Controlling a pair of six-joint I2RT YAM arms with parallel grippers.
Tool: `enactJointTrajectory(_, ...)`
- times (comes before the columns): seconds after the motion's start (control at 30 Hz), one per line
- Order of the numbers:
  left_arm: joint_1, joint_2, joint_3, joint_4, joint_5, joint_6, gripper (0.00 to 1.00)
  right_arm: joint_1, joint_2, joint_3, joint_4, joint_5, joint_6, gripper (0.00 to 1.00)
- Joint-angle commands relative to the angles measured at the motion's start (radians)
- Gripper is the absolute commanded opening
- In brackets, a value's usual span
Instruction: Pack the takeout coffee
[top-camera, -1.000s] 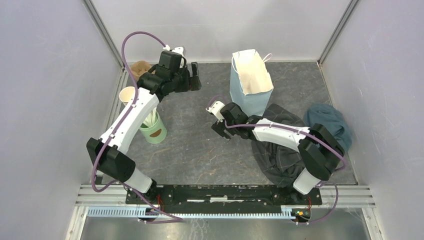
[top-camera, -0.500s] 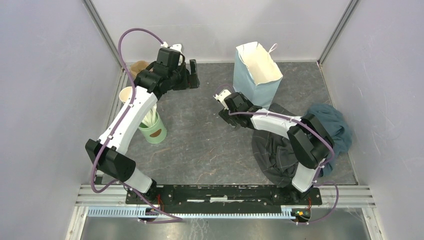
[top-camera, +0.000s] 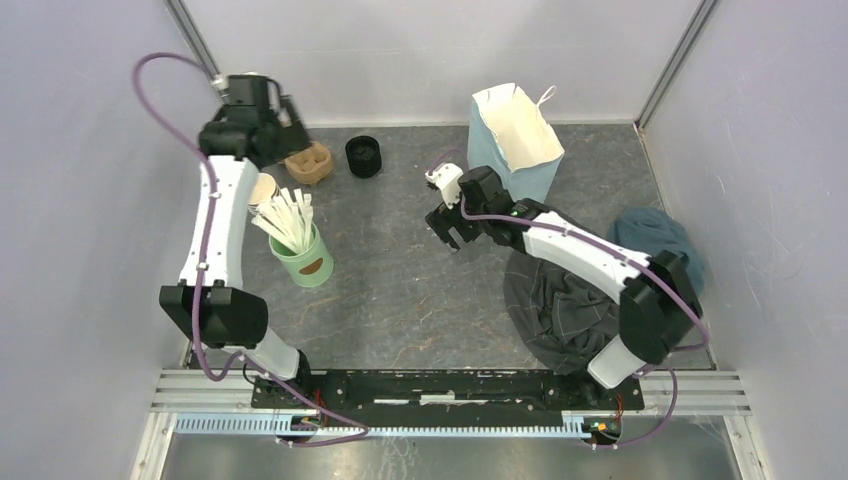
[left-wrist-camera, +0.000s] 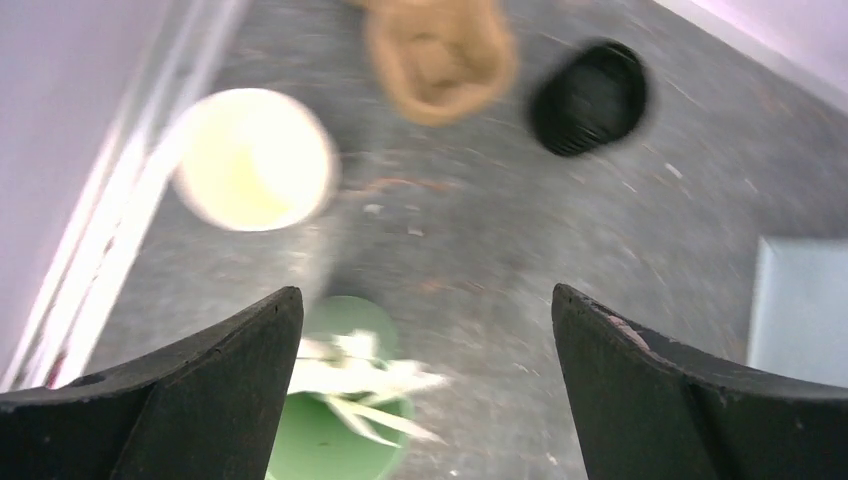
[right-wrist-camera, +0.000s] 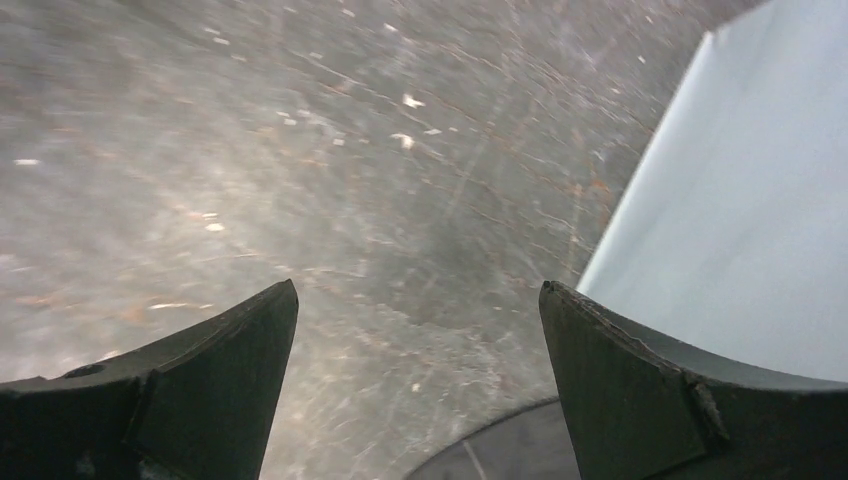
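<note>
One takeout coffee cup (top-camera: 262, 188), a paper cup with a cream inside and no lid, stands by the left wall; it also shows from above in the left wrist view (left-wrist-camera: 255, 160). My left gripper (top-camera: 285, 118) hangs open high over the back left corner, its jaws (left-wrist-camera: 425, 320) wide and empty above the floor between the cup and the green cup. My right gripper (top-camera: 445, 226) is open and empty, low over the mat just left of the blue paper bag (top-camera: 515, 140). The bag's wall (right-wrist-camera: 740, 200) fills the right of the right wrist view, beside the gripper (right-wrist-camera: 418, 290).
A brown pulp carrier (top-camera: 308, 162) and a stack of black lids (top-camera: 363, 156) sit at the back left. A green cup of white sticks (top-camera: 305, 255) stands near the left arm. Dark cloth (top-camera: 560, 300) and teal cloth (top-camera: 655, 245) lie at the right.
My left arm has swung back and left toward the corner, uncovering the carrier and the black lids. The right gripper has moved a little nearer the bag, which shifted right early on.
</note>
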Motion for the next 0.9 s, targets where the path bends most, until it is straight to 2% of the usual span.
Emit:
enactJointTrajectory(0.0,0.185,-0.047,0.012,-0.083,-0.075,-0.094,1.0,0.007,-0.099,0.018,-0.076,-0.192,0.058,0.98)
enactJointTrajectory(0.1,0.306,-0.053,-0.024,-0.114,-0.095,-0.154,1.0,0.008,-0.127,0.019,-0.132,-0.209,0.045,0.98)
enactJointTrajectory(0.17,0.386,-0.051,-0.063,-0.108,-0.052,-0.167,0.99,0.007,-0.146,0.014,-0.152,-0.212,0.034,0.98)
enactJointTrajectory(0.3,0.463,0.012,-0.076,-0.084,0.048,-0.158,0.88,0.007,-0.166,-0.001,-0.153,-0.221,0.024,0.98)
enactJointTrajectory(0.53,0.486,0.193,0.017,-0.16,0.137,-0.129,0.61,-0.004,-0.187,-0.046,-0.125,-0.187,0.006,0.98)
enactJointTrajectory(0.6,0.487,0.227,0.037,-0.159,0.152,-0.122,0.6,-0.013,-0.189,-0.051,-0.12,-0.179,0.0,0.98)
enactJointTrajectory(0.73,0.485,0.292,0.082,-0.184,0.17,-0.099,0.5,-0.032,-0.185,-0.057,-0.111,-0.171,-0.003,0.98)
enactJointTrajectory(0.87,0.484,0.315,0.084,-0.184,0.163,-0.089,0.45,-0.046,-0.181,-0.058,-0.111,-0.168,-0.002,0.98)
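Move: The paper cup stack, still upright, is about 14 cm to the left hand's left, some 2 cm ahead and 22 cm below. The green cup of white sticks is roughly 9 cm back and 3 cm left of that hand, 23 cm below. The brown cup tray stands about 12 cm ahead and 4 cm left, the black lids 12 cm ahead and 8 cm right, both some 28 cm down. From the right hand, the cup stack is roughly 43 cm left, 8 cm ahead and 5 cm lower. Leftwards first, the left hand sweeps about 17 cm past the cup stack, easing back and turning counter-clockwise some 30 degrees; it then sinks about 13 cm towards the stack's rim, coming slightly forward, tipping downward and half closing its fingers. Contact with the rim can't be seen. The open, empty right hand draws back about 5 cm from the blue bag, slightly higher. ##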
